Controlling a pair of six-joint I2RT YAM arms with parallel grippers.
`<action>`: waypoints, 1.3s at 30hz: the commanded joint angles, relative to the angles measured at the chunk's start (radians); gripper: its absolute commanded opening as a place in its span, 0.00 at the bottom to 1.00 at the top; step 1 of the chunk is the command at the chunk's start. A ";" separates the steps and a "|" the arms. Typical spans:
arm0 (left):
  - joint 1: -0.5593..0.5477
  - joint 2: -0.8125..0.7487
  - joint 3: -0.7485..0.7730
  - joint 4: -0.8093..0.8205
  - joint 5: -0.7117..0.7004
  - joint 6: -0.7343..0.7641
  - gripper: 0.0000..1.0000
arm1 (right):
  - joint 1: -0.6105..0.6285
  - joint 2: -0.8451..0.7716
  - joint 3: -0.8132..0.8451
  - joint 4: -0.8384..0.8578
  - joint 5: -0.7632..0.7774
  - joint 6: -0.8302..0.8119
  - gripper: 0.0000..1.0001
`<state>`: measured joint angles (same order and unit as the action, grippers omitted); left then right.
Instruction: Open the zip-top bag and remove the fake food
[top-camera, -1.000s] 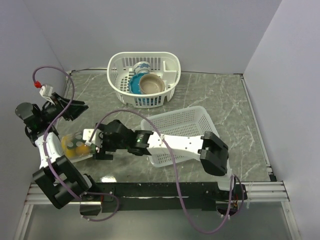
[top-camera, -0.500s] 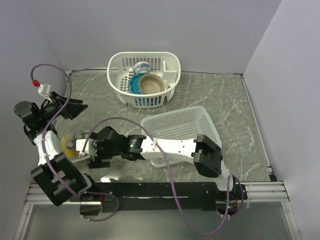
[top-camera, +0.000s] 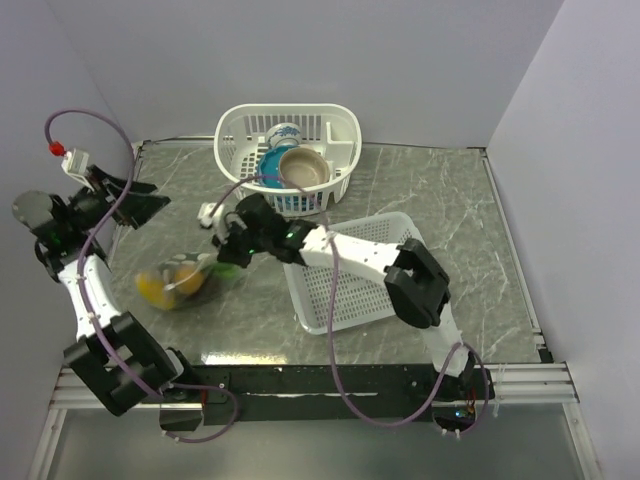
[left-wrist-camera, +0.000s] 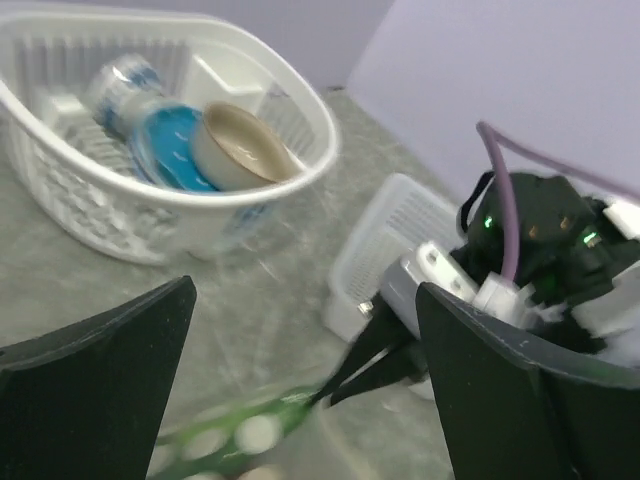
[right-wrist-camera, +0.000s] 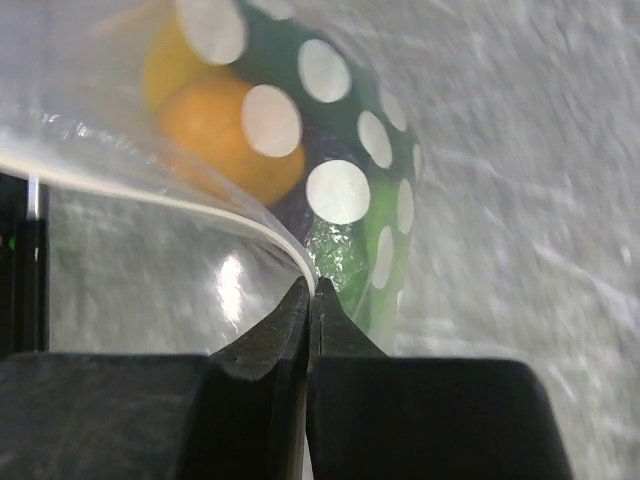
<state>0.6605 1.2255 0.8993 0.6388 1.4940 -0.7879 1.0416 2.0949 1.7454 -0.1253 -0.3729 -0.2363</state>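
The zip-top bag (top-camera: 182, 283) lies at the left of the table, clear with pale dots. Inside it I see the fake food: a yellow fruit (top-camera: 153, 288), an orange fruit (top-camera: 188, 278) and green pieces (top-camera: 226, 270). My right gripper (top-camera: 229, 258) is shut on the bag's whitish zip strip (right-wrist-camera: 230, 215) and pinches its right end. The right wrist view shows the orange fruit (right-wrist-camera: 225, 130) and green pieces (right-wrist-camera: 370, 250) through the plastic. My left gripper (top-camera: 138, 203) is open and empty, up and left of the bag. Its wrist view shows the bag's green end (left-wrist-camera: 235, 435) below the fingers.
A round white basket (top-camera: 340, 125) at the back holds a blue bowl (top-camera: 272, 172) and a brown bowl (top-camera: 303, 168). A rectangular white mesh basket (top-camera: 365, 275) sits under my right arm at the middle right. Walls stand close on the left, back and right.
My right gripper has moved back and to the right with the bag's edge, pulling the bag out from under the left arm. My left gripper has risen to the upper left. The mesh basket has shifted.
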 joint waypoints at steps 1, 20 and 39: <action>-0.086 -0.074 0.311 -1.058 -0.353 0.983 0.99 | -0.104 -0.162 -0.099 0.091 -0.187 0.107 0.00; -0.044 0.086 0.295 -2.015 -0.264 2.074 0.99 | -0.216 -0.091 -0.119 0.079 -0.242 0.186 0.00; -0.068 0.029 0.082 -2.012 -0.037 2.396 0.99 | -0.292 -0.032 -0.038 0.067 -0.328 0.232 0.00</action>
<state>0.6170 1.2430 0.9745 -1.3312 1.3239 1.5410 0.7471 2.0647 1.6527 -0.0895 -0.6704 -0.0154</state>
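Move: The zip-top bag trails from the right hand's shut fingers: its food-filled middle lies about 10 cm left of that hand, 3 cm back and some 9 cm below. From the left hand, the bag's middle is about 6 cm back, neither left nor right, and some 27 cm below. The laundry basket stands about 25 cm ahead and 13 cm right of the right hand, the white crate roughly 27 cm right and 2 cm ahead. The bag's lip stays pinched in the right fingers as that hand draws it about 8 cm right and as far forward, towards the gap between laundry basket and crate, rolling some 20 degrees. The wide-open left hand first rises a little forward and right, then sinks and draws back, ending some 13 cm lower and 6 cm back near the bag's lemon end, its left side rolled up about 25 degrees. ##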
